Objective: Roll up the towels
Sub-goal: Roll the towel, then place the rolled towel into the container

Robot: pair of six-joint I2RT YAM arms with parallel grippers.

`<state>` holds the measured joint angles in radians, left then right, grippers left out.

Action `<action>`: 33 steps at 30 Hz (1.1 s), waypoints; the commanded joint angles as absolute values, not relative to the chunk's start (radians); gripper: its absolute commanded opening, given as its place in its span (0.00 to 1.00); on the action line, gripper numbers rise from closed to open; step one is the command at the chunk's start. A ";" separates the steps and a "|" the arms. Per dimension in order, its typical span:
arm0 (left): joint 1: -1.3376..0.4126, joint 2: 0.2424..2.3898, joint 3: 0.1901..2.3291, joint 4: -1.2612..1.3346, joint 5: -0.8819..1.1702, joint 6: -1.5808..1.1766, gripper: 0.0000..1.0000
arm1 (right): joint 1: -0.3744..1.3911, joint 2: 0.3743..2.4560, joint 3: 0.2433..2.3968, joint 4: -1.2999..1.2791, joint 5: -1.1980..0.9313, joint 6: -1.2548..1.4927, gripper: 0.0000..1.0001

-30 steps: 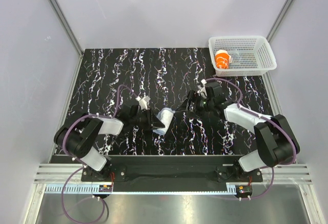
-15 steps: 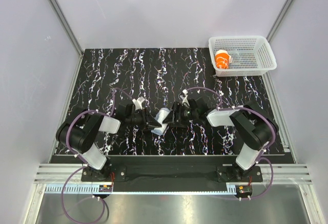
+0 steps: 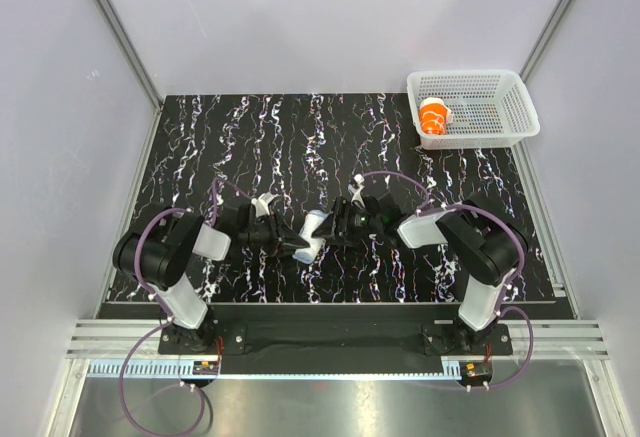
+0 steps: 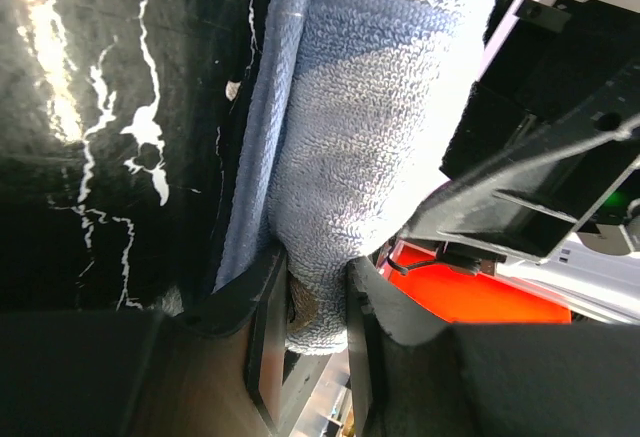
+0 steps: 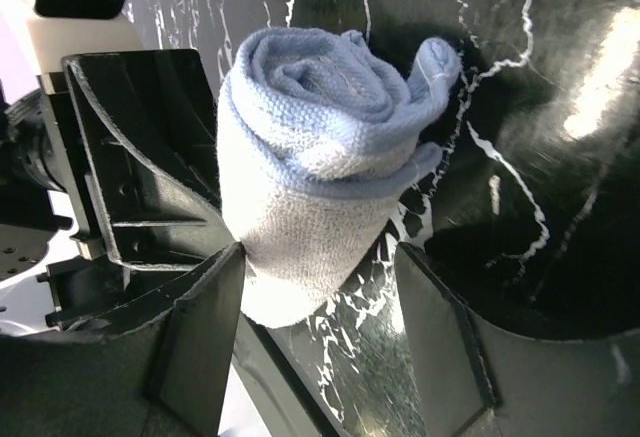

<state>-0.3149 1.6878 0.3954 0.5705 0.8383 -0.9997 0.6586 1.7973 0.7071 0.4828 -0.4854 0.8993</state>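
Observation:
A light blue towel (image 3: 314, 232), rolled into a short cylinder, lies on the black marbled table between both grippers. My left gripper (image 3: 296, 245) is shut on the roll's near end; in the left wrist view the towel (image 4: 360, 147) is pinched between the fingers (image 4: 268, 327). My right gripper (image 3: 335, 229) is open around the roll's other end; in the right wrist view the towel (image 5: 310, 167) sits between the spread fingers (image 5: 200, 337), touching the left one, apart from the right one.
A white basket (image 3: 500, 85) stands at the back right corner of the table and holds a rolled orange towel (image 3: 435, 117). The table's right edge runs beside the basket.
The right arm swung in from the right and brought its open gripper up to the roll. The left gripper drew slightly left and near, and the roll looks narrower.

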 commanded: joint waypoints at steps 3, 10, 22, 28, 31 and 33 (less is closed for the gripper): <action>-0.295 1.736 0.333 0.449 0.724 -0.962 0.04 | 0.681 1.833 0.741 0.549 -0.436 0.927 0.66; -0.285 1.755 0.319 0.495 0.742 -0.982 0.04 | 0.726 1.858 0.775 0.531 -0.373 0.910 0.62; -0.272 1.795 0.293 0.572 0.790 -0.999 0.13 | 0.779 1.928 0.776 0.614 -0.252 0.957 0.37; -0.272 1.674 0.293 0.494 0.781 -0.965 0.43 | 0.770 1.838 0.762 0.626 -0.218 0.945 0.29; -0.272 1.507 0.334 0.280 0.733 -0.882 0.53 | 0.723 1.792 0.782 0.588 -0.262 0.905 0.28; -0.272 1.357 0.382 0.099 0.681 -0.820 0.56 | 0.654 1.741 0.801 0.554 -0.332 0.865 0.27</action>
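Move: The rolled blue-and-white towel lies between my grippers, with bare table around it. My left hand already holds its near end, so its middle is about 3 cm to that hand's right and 2 cm ahead. From my right hand, open at the towel's far half, the middle is some 4 cm to the left and 2 cm back. It sits about 1 cm lower than both hands. I bring my right hand about 3.5 cm left and a little forward and down over the towel's far half, close its fingers to pinch the roll, then start to rise. My left hand keeps its grip on the near end while easing about 1 cm left, then opens to let go and backs off left and up, another centimetre or so each way. ##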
